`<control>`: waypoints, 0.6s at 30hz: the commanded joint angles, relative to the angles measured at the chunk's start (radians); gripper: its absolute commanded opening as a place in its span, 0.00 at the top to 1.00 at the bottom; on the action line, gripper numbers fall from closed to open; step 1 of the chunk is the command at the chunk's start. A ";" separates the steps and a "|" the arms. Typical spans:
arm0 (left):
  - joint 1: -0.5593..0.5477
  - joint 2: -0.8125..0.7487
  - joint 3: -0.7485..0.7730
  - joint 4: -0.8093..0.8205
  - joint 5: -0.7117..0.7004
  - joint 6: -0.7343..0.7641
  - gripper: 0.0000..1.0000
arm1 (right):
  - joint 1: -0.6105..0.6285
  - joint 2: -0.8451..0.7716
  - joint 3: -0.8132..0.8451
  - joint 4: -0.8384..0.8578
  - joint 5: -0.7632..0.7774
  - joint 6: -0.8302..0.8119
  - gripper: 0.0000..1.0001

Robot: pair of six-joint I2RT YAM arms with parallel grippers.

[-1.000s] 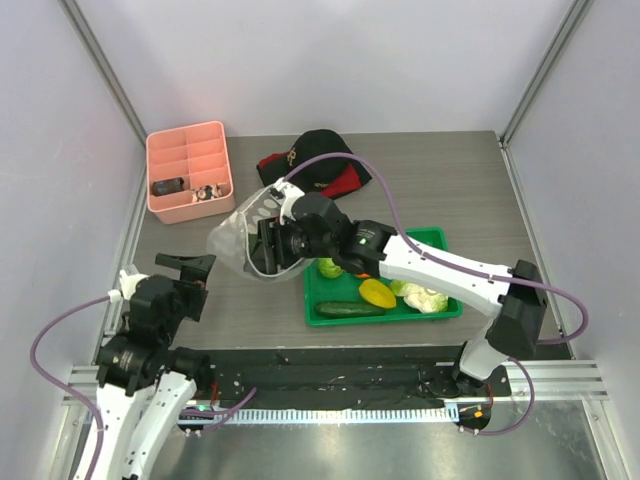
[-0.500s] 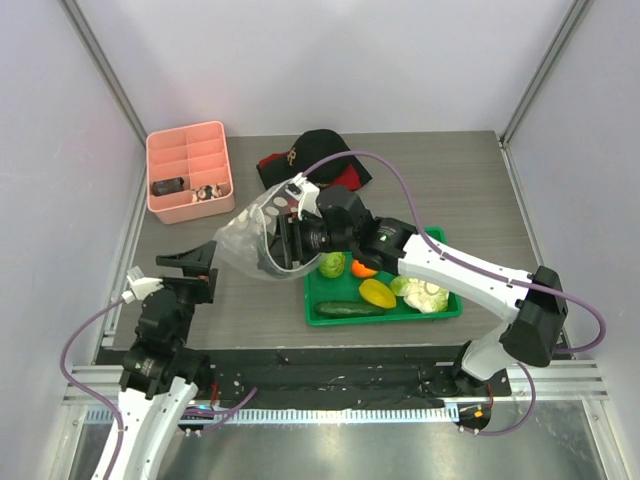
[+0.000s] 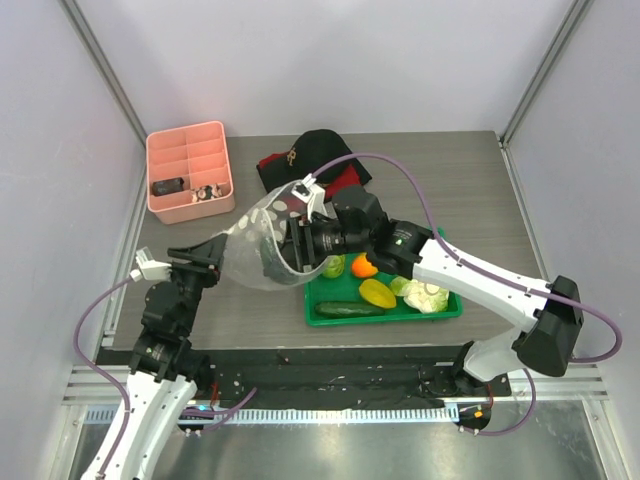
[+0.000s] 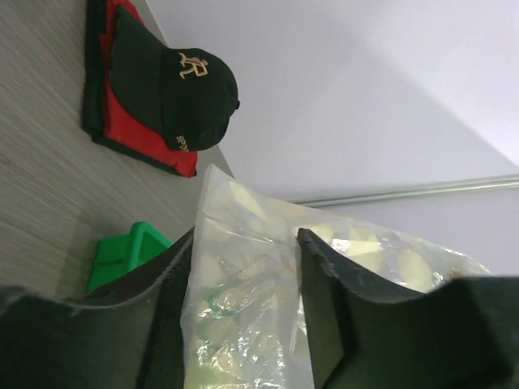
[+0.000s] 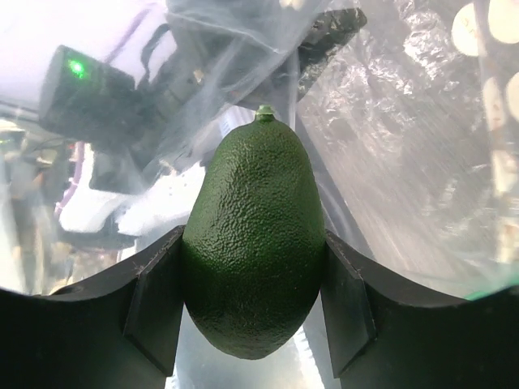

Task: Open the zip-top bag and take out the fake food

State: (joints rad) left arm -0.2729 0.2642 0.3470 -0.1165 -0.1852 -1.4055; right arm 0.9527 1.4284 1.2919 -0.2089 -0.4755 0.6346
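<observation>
The zip-top bag, clear and crinkly, hangs above the table left of the green tray. My right gripper reaches into its mouth and is shut on a dark green avocado, pinched between both fingers inside the plastic. My left gripper is at the bag's left end. In the left wrist view the bag fills the gap between the left gripper fingers and touches both. The tray holds fake food: a green cabbage, an orange piece, a yellow piece, a cucumber and a whitish piece.
A pink divided box stands at the back left corner. A black and red cap lies at the back centre, behind the bag. The walls of the enclosure close in the table on three sides.
My left arm swung forward to the bag's left end and its jaws narrowed onto the plastic. The right arm carried the bag a little right, still gripping the avocado.
</observation>
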 commanded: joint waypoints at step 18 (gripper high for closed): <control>0.000 0.062 0.138 -0.411 -0.338 0.201 0.99 | -0.019 -0.151 -0.026 -0.164 0.454 -0.156 0.99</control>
State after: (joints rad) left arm -0.2729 0.3187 0.4305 -0.3859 -0.3431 -1.2415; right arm 0.9405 1.3022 1.2179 -0.2161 -0.2584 0.5213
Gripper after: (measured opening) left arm 0.008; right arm 0.633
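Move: The bag's closed end lies between the left hand's open fingers, about 1 cm ahead and 1 cm to the right; the avocado in the right hand is some 12 cm to the left hand's right and 2 cm back, roughly level. The right hand holds it inside the bag. From there the green tray's middle is about 22 cm right, 3 cm ahead and 25 cm down; in it the orange lies 18 cm right, 5 cm ahead, and the cucumber 16 cm right, 5 cm back. The left fingers pinch shut on the bag's closed end, then pull it down about 4 cm and 3 cm left, the wrist tipping and rolling. Meanwhile the right hand keeps its grip on the avocado and draws back out of the bag, first right towards the tray, then forward too, some 3 cm each way, swinging about 10 degrees clockwise. ##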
